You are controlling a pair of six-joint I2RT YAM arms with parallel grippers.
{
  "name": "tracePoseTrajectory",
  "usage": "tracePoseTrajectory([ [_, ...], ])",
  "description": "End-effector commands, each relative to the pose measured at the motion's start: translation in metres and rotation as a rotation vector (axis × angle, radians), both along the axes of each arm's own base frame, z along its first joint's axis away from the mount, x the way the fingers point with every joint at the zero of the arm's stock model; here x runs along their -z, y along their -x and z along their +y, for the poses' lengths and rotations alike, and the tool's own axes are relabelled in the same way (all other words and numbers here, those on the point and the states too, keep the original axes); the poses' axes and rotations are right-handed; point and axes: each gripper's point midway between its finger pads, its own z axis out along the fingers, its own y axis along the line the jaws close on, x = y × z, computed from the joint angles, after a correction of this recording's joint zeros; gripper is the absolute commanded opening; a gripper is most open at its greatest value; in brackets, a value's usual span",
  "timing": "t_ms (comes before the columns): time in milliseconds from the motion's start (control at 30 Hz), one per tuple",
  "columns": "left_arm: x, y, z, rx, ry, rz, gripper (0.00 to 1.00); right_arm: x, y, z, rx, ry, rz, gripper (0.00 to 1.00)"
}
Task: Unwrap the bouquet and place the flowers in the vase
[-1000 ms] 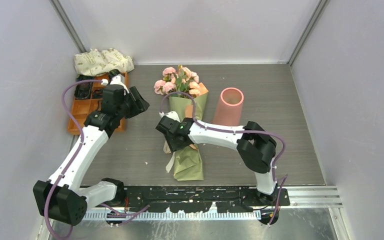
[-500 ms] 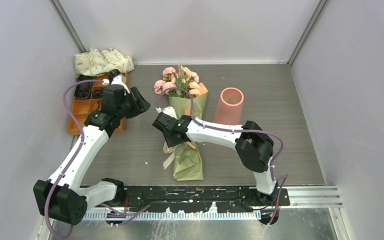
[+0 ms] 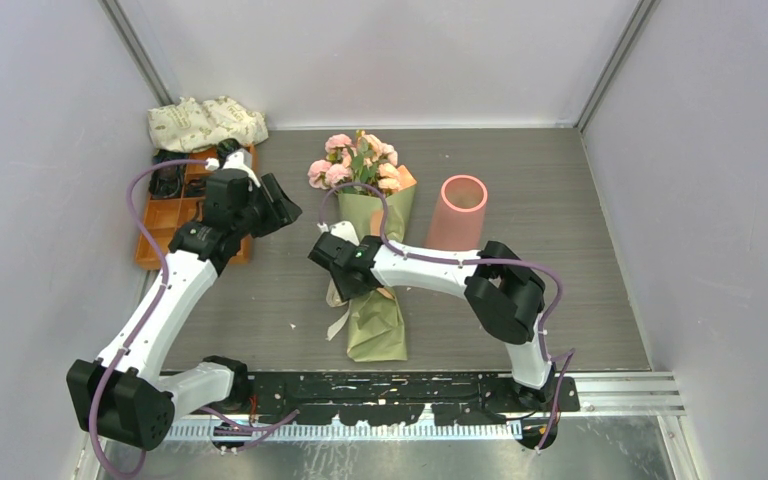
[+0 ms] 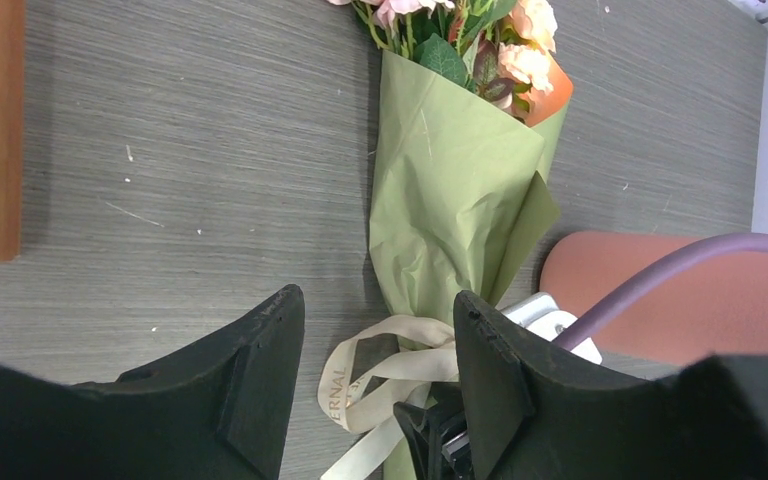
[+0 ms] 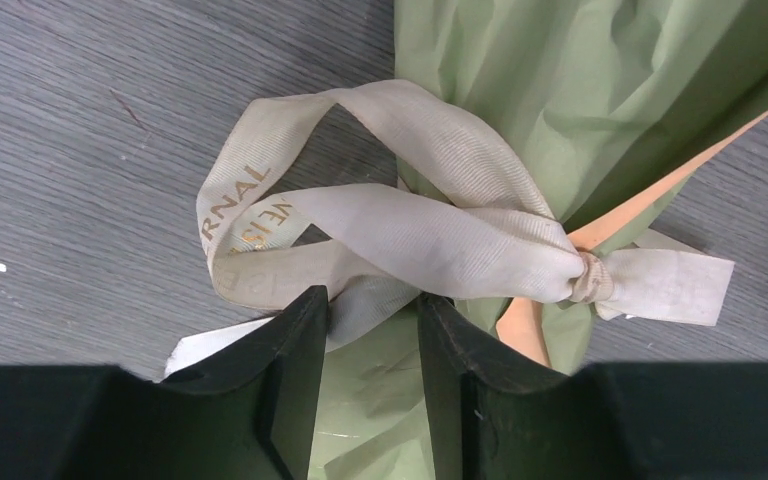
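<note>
The bouquet (image 3: pixel 376 214) lies on the table in its olive-green and orange paper cone, and the pink and peach flowers (image 3: pixel 356 160) stick out at its far end. A cream ribbon (image 5: pixel 410 235) is still knotted in a bow round its waist. My right gripper (image 3: pixel 348 280) is low over that bow. It is open (image 5: pixel 372 300), with a ribbon tail lying across the gap at its fingertips and green paper showing between the fingers. My left gripper (image 3: pixel 278 205) hovers open (image 4: pixel 378 300) left of the bouquet, holding nothing. The salmon-pink vase (image 3: pixel 458 212) stands upright to the right of the bouquet.
An orange compartment tray (image 3: pixel 165 228) sits at the left under my left arm, with black items (image 3: pixel 168 178) in its far cells. A white leaf-print cloth bundle (image 3: pixel 205 122) lies in the back left corner. Grey walls close in on both sides and the back.
My right gripper shifted slightly left and back over the bow, and the ribbon loops moved a little. The left arm has not moved.
</note>
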Motion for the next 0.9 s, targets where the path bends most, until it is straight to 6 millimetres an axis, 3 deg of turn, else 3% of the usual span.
tracePoseTrajectory([
  [0,-0.009,-0.003,-0.005,0.02,0.019,-0.04,0.57,-0.013,-0.007,0.002,0.038,-0.043,-0.043,0.45],
  [200,-0.008,-0.003,-0.004,0.019,0.017,-0.043,0.57,-0.016,-0.014,0.003,0.04,-0.028,-0.069,0.43],
  [433,0.009,-0.01,-0.012,0.044,0.034,-0.025,0.57,-0.032,-0.023,0.01,0.026,-0.027,-0.111,0.39],
  [567,0.022,-0.015,-0.019,0.063,0.053,0.0,0.57,-0.028,-0.024,0.011,0.023,-0.019,-0.103,0.21],
  [733,0.029,-0.025,-0.031,0.102,0.077,-0.002,0.57,-0.025,-0.023,0.01,0.026,-0.02,-0.097,0.11],
  [867,0.031,-0.035,-0.052,0.171,0.113,-0.014,0.57,-0.031,-0.023,0.007,0.03,-0.02,-0.11,0.01],
])
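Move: The ribbon's free tail already runs between the right fingers, about 1 cm ahead and 1 cm below, with the bow loops some 4 cm left and 2 cm ahead of the hand. The knot is about 7 cm right and 3 cm ahead; the pink vase stands 19 cm right, 8 cm ahead. From the left hand, the upper green wrapper lies roughly 14 cm right, 2 cm ahead and 17 cm below. Closing from about half open to almost shut, the right fingers pinch the ribbon's tail just below the bow loops while the hand eases about 1.5 cm forward and 1.5 cm up. The left hand waits, then sinks about 5 cm, drifting right and slightly forward towards the bouquet, fingers staying half open and tipping a little further down, touching nothing. ##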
